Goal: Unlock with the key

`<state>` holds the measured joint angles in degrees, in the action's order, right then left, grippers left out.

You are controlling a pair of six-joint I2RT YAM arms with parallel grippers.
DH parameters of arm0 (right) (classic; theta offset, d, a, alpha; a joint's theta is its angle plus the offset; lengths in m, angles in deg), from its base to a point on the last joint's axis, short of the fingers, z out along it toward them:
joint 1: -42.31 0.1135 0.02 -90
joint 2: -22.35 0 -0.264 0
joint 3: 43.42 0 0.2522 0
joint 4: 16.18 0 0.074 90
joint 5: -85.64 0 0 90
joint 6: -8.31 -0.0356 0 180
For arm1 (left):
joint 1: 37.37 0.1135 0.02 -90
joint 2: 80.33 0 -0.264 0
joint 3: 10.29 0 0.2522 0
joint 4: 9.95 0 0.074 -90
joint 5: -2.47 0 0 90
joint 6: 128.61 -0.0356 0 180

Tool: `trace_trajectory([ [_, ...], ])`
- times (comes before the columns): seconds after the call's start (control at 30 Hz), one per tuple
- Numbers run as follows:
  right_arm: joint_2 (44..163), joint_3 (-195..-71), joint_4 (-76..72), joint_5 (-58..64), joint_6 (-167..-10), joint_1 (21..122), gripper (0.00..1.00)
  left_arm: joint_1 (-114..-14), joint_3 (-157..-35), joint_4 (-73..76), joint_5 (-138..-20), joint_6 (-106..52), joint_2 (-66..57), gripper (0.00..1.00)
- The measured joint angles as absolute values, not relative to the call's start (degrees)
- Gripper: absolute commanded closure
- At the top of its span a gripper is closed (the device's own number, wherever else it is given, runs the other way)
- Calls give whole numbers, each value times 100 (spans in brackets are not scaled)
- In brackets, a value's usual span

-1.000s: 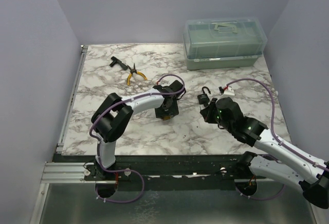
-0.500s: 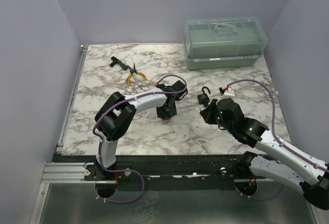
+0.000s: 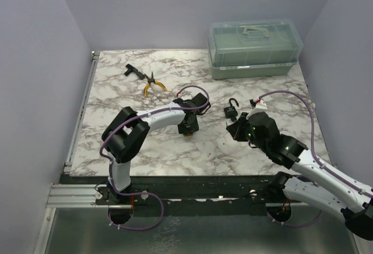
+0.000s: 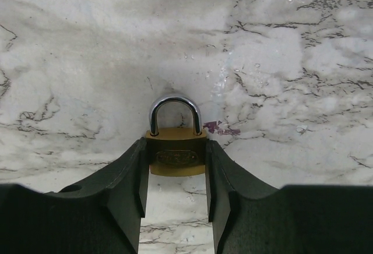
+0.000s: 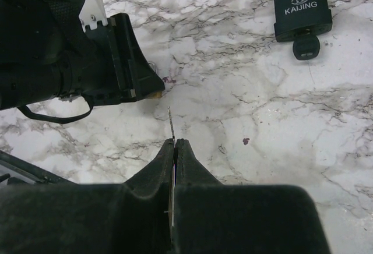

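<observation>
A small brass padlock (image 4: 175,156) with a steel shackle lies on the marble table (image 3: 151,149). My left gripper (image 4: 175,147) points down at it, and both fingertips press the sides of its body. In the top view the left gripper (image 3: 187,126) sits mid-table and hides the padlock. My right gripper (image 5: 175,143) is shut on the key (image 5: 171,123), whose thin silver blade sticks out past the fingertips toward the left gripper (image 5: 125,62). In the top view the right gripper (image 3: 235,128) hovers just right of the left one.
A black padlock (image 5: 303,15) marked KAIJING, with a key in it, lies open just beyond the right gripper, and shows in the top view as the black padlock (image 3: 231,110). Yellow-handled pliers (image 3: 152,85) and a black tool (image 3: 132,71) lie at the back left. A translucent toolbox (image 3: 255,49) stands at the back right.
The left gripper's jaws have narrowed onto the brass padlock and its wrist has shifted slightly. The right arm has barely moved, still pinching the key.
</observation>
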<state>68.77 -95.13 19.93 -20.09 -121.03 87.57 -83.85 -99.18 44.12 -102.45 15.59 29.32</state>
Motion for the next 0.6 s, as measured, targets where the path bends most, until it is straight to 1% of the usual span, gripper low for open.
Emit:
trace_trajectory([
  [0.27,6630,-9450,1650,-1596,-12063,8757,100,-8374,-9256,3446,-9952,1712,2263,100],
  [0.43,6931,-9450,1316,-1193,-12061,8757,100,-8369,-9035,2911,-9867,2020,1607,100],
  [0.6,7314,-9450,924,-848,-12063,8757,100,-8293,-8469,2305,-9871,2518,589,100],
])
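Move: The gold padlock, already pinched in the left fingers at table height, is to meet the key that the right fingers hold about 4 cm back, 14 cm to the left hand's right and 14 cm higher. From the right hand the gold padlock lies roughly 5 cm ahead, 14 cm left and 15 cm down. The black padlock stands about 9 cm ahead and 16 cm right of the left hand; the pliers lie some 21 cm ahead and 14 cm left of it. Lift the left gripper about 11 cm straight off the marble, easing a little to the right, keeping the gold padlock pinched by its sides and swinging the fingers from pointing down round towards the right and forward, some 30 degrees, towards the key. Meanwhile carry the right hand about 5 cm left towards the gold padlock, its shut fingers still gripping the key and the wrist turning slightly counter-clockwise. ##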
